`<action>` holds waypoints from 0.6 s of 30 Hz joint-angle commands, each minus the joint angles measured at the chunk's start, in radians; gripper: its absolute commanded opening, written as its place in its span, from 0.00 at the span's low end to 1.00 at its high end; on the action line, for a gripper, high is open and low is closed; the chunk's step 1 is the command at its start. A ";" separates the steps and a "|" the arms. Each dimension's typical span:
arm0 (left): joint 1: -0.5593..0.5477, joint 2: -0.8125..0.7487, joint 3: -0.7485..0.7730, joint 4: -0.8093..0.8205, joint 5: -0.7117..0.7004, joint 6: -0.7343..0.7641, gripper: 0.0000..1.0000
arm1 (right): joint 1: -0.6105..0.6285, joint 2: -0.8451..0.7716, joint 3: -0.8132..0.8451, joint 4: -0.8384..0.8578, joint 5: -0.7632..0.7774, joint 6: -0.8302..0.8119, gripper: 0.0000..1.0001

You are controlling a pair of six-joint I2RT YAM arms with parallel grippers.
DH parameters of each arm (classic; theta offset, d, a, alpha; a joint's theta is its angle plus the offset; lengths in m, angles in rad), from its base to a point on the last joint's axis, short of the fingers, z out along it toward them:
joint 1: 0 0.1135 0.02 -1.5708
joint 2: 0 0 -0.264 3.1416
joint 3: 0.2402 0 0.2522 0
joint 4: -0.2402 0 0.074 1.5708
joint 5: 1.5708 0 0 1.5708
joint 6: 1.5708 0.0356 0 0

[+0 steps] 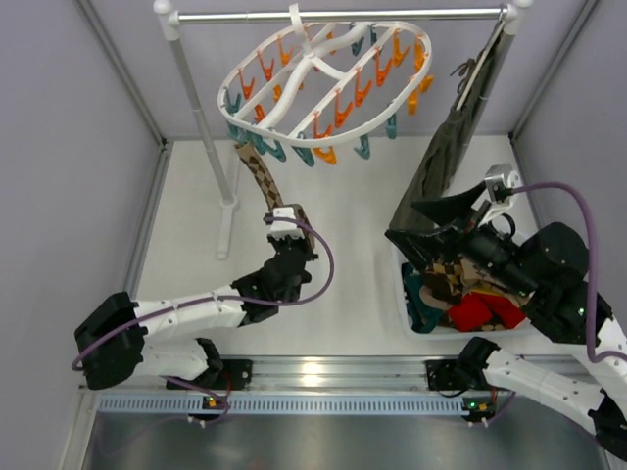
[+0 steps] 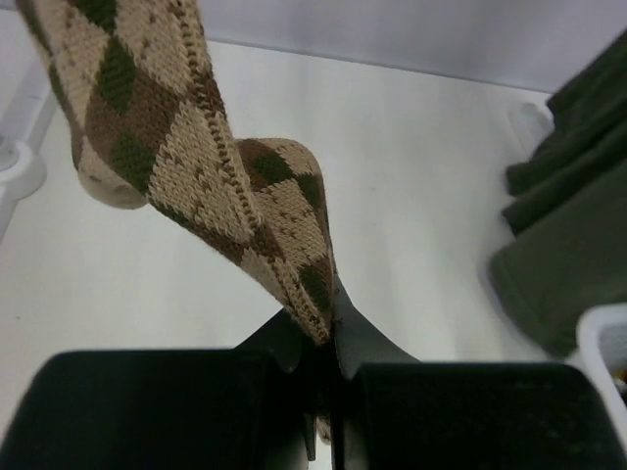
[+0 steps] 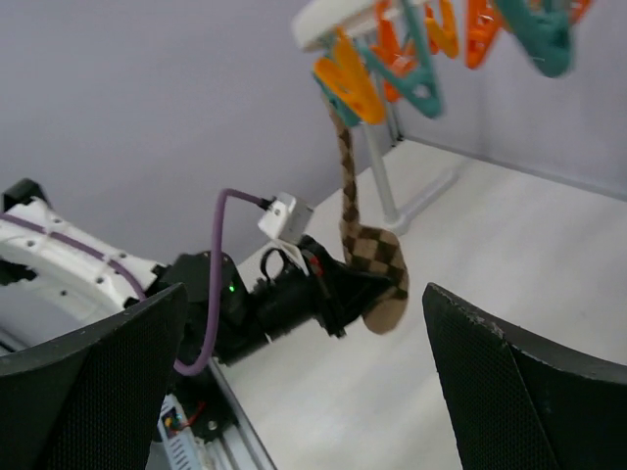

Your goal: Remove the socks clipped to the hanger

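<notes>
The white oval hanger [image 1: 323, 73] with orange and teal clips hangs from the rail at the back. One tan and brown argyle sock [image 1: 260, 176] dangles from a clip on its left side. My left gripper [image 1: 284, 217] is shut on the sock's lower end. In the left wrist view the sock [image 2: 176, 147] runs down into the closed jaws of the left gripper [image 2: 328, 343]. My right gripper [image 1: 426, 227] stands open and empty over the basket. The right wrist view shows that same sock [image 3: 367, 255], pinched by the left gripper [image 3: 377, 289], between the wide-apart fingers [image 3: 529, 392].
A white basket [image 1: 404, 294] at the right holds patterned socks plus red and teal clothes. A long olive-green garment [image 1: 451, 157] hangs from the metal rail [image 1: 333, 15] at the right. The rail's left white post [image 1: 201, 117] stands to the left of the sock.
</notes>
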 commanded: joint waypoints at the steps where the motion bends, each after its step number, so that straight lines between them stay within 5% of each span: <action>1: -0.114 -0.047 -0.001 0.043 -0.107 0.030 0.00 | 0.007 0.064 0.105 0.122 -0.172 0.076 0.99; 9: -0.290 -0.016 -0.001 0.045 -0.202 0.043 0.00 | 0.018 0.368 0.396 -0.034 -0.151 0.077 0.80; 18: -0.327 -0.091 -0.074 0.045 -0.166 0.035 0.00 | 0.196 0.686 0.703 -0.128 0.050 -0.071 0.76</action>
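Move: Some 20 cm ahead and 28 cm to the left of the right hand, roughly level with it, are the teal clips holding the last sock. The hanger's middle lies about 14 cm to the right of them and 12 cm farther out; the sock's middle hangs about 9 cm below them, 4 cm nearer the base and 3 cm to the right. From the left hand, already pinching the sock's lower part, the clips are about 8 cm ahead, 7 cm left and 18 cm up. Sweeping left some 13 cm towards the teal clips, the right hand first rises about 7 cm, then edges forward, turning slightly counter-clockwise while its wide-open fingers narrow by about a quarter, still touching nothing. The left hand keeps its pinch on the sock and draws it back about 8 cm and somewhat right, slowing towards the end. ##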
